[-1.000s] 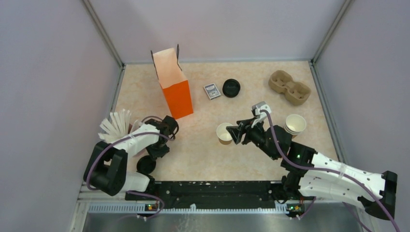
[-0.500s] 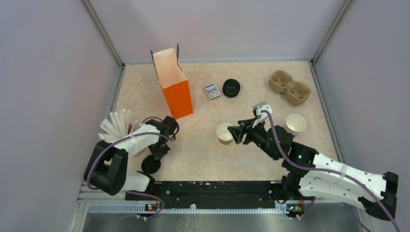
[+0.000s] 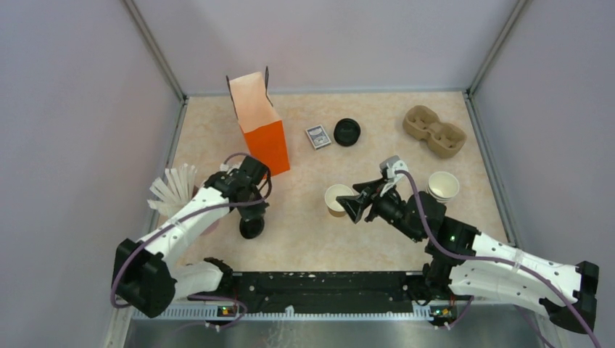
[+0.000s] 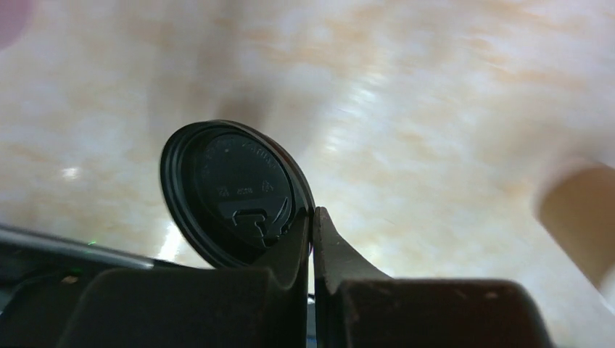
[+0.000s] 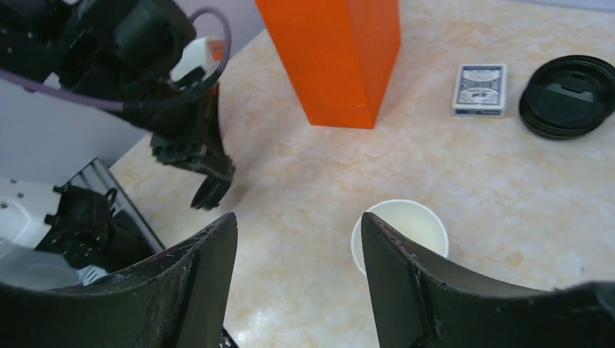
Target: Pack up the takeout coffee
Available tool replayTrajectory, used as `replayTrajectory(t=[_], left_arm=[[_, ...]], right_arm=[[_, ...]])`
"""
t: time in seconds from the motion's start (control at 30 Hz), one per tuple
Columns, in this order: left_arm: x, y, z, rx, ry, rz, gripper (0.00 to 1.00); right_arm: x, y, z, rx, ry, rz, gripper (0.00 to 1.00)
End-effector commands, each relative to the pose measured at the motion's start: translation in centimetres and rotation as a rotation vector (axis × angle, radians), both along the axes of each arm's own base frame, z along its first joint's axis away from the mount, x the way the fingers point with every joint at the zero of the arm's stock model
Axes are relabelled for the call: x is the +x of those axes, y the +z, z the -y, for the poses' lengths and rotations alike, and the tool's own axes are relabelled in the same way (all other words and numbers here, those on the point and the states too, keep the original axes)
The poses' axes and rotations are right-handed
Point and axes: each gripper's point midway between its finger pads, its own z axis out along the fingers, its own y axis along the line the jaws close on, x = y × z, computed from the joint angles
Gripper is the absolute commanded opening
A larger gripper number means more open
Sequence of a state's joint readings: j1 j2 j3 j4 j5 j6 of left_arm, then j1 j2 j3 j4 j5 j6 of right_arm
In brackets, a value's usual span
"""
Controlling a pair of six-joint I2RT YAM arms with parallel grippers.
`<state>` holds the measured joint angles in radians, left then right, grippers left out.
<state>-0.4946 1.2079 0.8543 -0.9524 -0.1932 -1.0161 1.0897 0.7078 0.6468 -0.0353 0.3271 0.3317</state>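
Observation:
The takeout coffee cup (image 3: 336,199), kraft-tan outside and white inside, stands upright without a lid near the middle of the table. My right gripper (image 3: 352,205) is open just right of it, not holding it. In the right wrist view the cup (image 5: 403,230) sits just past the right finger, partly hidden by it, while the right gripper (image 5: 297,226) has only table between its fingers. My left gripper (image 3: 250,216) is shut on the rim of a round black lid (image 3: 251,229), held on edge above the table left of the cup. The left wrist view shows that lid (image 4: 230,190) pinched by the left gripper (image 4: 312,217).
A tall orange bag (image 3: 262,133) stands open at the back left. A card deck (image 3: 317,136) and a stack of black lids (image 3: 347,132) lie behind the cup. A brown pulp carrier (image 3: 434,131) is at the back right, nested tan cups (image 3: 443,186) at right, white sticks (image 3: 171,190) at far left.
My left gripper has shut on the black lid, lifted it from the near edge and carried it right, toward the cup. My right gripper has opened a little beside the cup.

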Motion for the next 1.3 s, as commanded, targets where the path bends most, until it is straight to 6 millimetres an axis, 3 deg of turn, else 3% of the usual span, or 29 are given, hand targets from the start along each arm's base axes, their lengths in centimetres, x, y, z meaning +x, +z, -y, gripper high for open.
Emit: replayTrajectory(t=[0.0, 0.1, 0.17, 0.23, 0.37, 0.47, 0.63, 0.77, 0.87, 1.0, 1.07, 1.27], left_arm=[[2.3, 6.0, 5.1, -0.255, -0.175, 0.198, 0.00], [2.7, 11.0, 8.9, -0.473, -0.340, 0.357, 0.00], [2.7, 15.4, 11.3, -0.627, -0.478, 0.522, 0.00], [1.7, 19.1, 13.2, -0.759, -0.633, 0.642, 0.00], [-1.3, 23.3, 15.1, -0.915, -0.894, 0.751, 0.00], [-2.9, 24.7, 15.2, -0.951, -1.009, 0.796, 0.00], [-5.7, 26.0, 15.2, -1.048, -1.143, 0.849, 0.00], [-6.8, 26.3, 15.1, -1.074, -1.221, 0.868, 0.00], [-7.5, 26.4, 15.1, -1.097, -1.260, 0.862, 0.00], [-7.1, 26.6, 15.1, -1.087, -1.233, 0.865, 0.00], [-7.1, 26.8, 15.1, -1.093, -1.226, 0.863, 0.00], [-7.3, 26.7, 15.0, -1.100, -1.205, 0.850, 0.00]], right_arm=[[-2.1, 3.1, -1.5, 0.135, 0.160, 0.105, 0.64], [-2.6, 4.1, -1.5, 0.193, 0.177, 0.121, 0.67], [-2.8, 4.6, -1.6, 0.224, 0.193, 0.127, 0.69], [-3.1, 4.7, -1.9, 0.246, 0.213, 0.120, 0.70], [-4.0, 5.0, -2.8, 0.299, 0.273, 0.117, 0.70], [-5.0, 5.1, -3.5, 0.315, 0.342, 0.154, 0.69], [-4.9, 5.3, -3.0, 0.364, 0.331, 0.196, 0.65], [-2.0, 4.7, -1.6, 0.408, 0.136, 0.123, 0.59], [-1.4, 4.9, -1.1, 0.468, 0.091, 0.108, 0.58], [-4.4, 6.5, -3.1, 0.437, 0.304, 0.266, 0.77], [-4.7, 6.7, -3.4, 0.372, 0.337, 0.371, 0.86], [-5.8, 8.9, -3.5, 0.232, 0.390, 0.738, 0.89]])
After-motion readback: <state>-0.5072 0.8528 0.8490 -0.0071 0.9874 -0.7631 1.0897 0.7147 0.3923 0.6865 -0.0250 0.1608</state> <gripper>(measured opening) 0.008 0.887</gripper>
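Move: The black lid hangs pinched in the left hand; the right gripper lies about 26 cm to that hand's right, level with it and 18 cm higher. The cup stands some 23 cm to the left hand's right, 6 ahead, 4 below; the paper bag is 20 ahead, 3 right, its middle about 4 above. From the right hand, the lid is roughly 27 cm left, level fore-and-aft and 21 below, the cup 8 ahead, 3 left, 22 below. Left hand swings the held lid up 26 cm, right 15, levelling its fingers towards the opening right gripper. ##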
